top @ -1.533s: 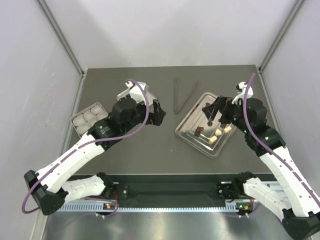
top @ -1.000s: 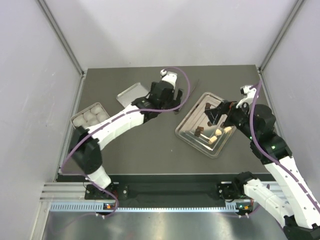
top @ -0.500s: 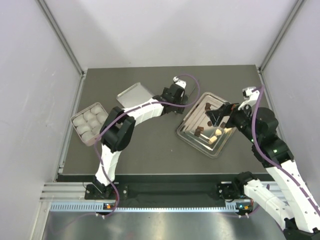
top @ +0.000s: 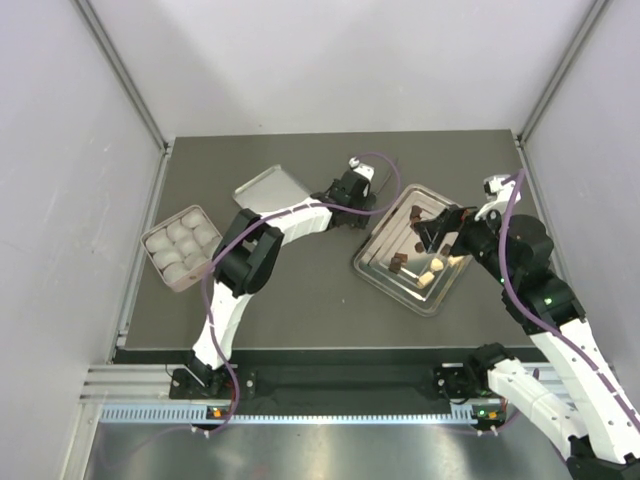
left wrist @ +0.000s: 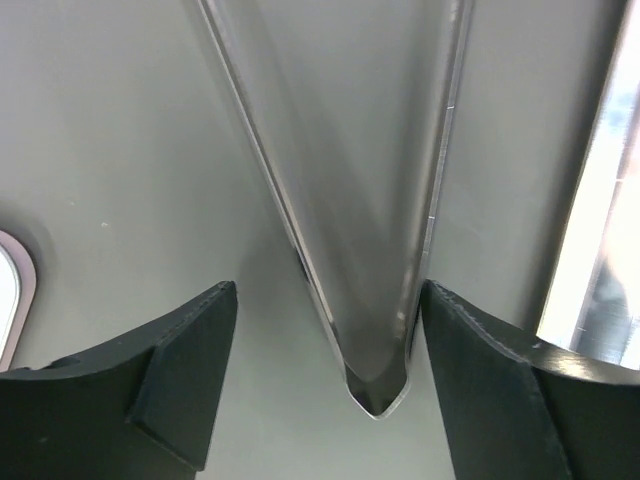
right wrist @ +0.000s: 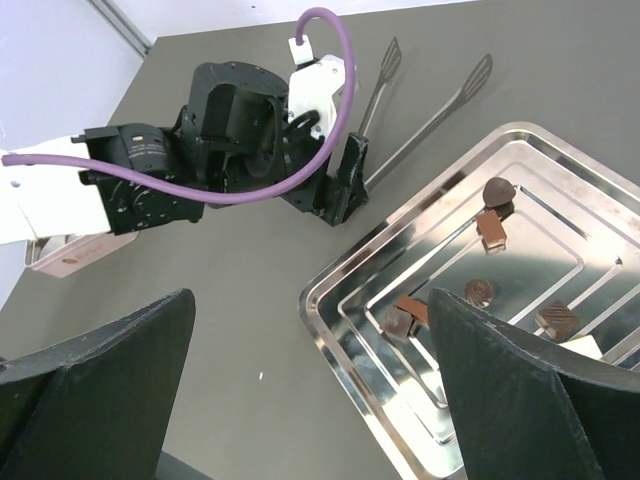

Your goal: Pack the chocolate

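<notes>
Several dark brown and cream-white chocolate pieces lie on a silver tray at the right; in the right wrist view brown chocolate sits inside the tray's rim. Metal tongs lie on the table with their joined end between the fingers of my left gripper, which is open around it; the right finger is close to one arm. The left gripper is left of the tray. My right gripper hangs wide open and empty above the tray.
A square box with white paper cups stands at the table's left edge. Its flat metal lid lies behind it. The tongs' two spread tips point toward the back of the table. Grey walls close in both sides.
My left arm has swung from beside the box across to the tongs, and its jaws have narrowed around the joined end. The right gripper has shifted slightly over the tray.
</notes>
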Motion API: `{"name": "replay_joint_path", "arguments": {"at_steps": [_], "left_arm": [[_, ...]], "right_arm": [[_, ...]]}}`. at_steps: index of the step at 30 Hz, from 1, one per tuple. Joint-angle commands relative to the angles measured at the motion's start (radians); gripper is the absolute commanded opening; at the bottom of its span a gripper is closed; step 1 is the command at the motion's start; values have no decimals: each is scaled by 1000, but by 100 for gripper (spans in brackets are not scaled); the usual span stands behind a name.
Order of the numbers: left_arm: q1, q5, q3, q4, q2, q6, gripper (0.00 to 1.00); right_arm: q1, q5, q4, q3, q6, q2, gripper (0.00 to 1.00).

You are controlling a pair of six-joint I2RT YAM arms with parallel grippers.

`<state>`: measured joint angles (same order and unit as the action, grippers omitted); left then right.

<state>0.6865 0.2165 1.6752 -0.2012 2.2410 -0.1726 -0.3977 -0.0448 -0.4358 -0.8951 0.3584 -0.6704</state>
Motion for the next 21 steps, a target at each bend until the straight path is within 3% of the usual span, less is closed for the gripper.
{"name": "replay_joint_path", "arguments": {"at_steps": [1, 10, 21], "left_arm": [[-10, 17, 34, 49, 23, 5, 78], [-11, 23, -37, 31, -40, -13, 50], [-11, 70, -307, -88, -320, -102, 45]], "right_arm": [[-13, 19, 48, -4, -16, 3, 100], [-15, 26, 42, -8, -16, 5, 100], [-15, 28, 19, 1, -1, 37, 100]]}}
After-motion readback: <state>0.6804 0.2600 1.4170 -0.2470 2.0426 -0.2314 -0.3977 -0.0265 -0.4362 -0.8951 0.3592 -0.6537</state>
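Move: The left hand is already down at the tongs' bend; the tongs' middle lies about 8 cm ahead, 2 cm to its right and 2 cm below. The chocolate tray's middle is some 14 cm right and 7 cm back, while the flat lid lies roughly 20 cm left and 7 cm ahead. From the right hand, the tongs are about 28 cm ahead, 13 cm left and 28 cm lower. Left fingers pinch the tongs near their bend, then draw them back and left about 7 cm, staying low. ##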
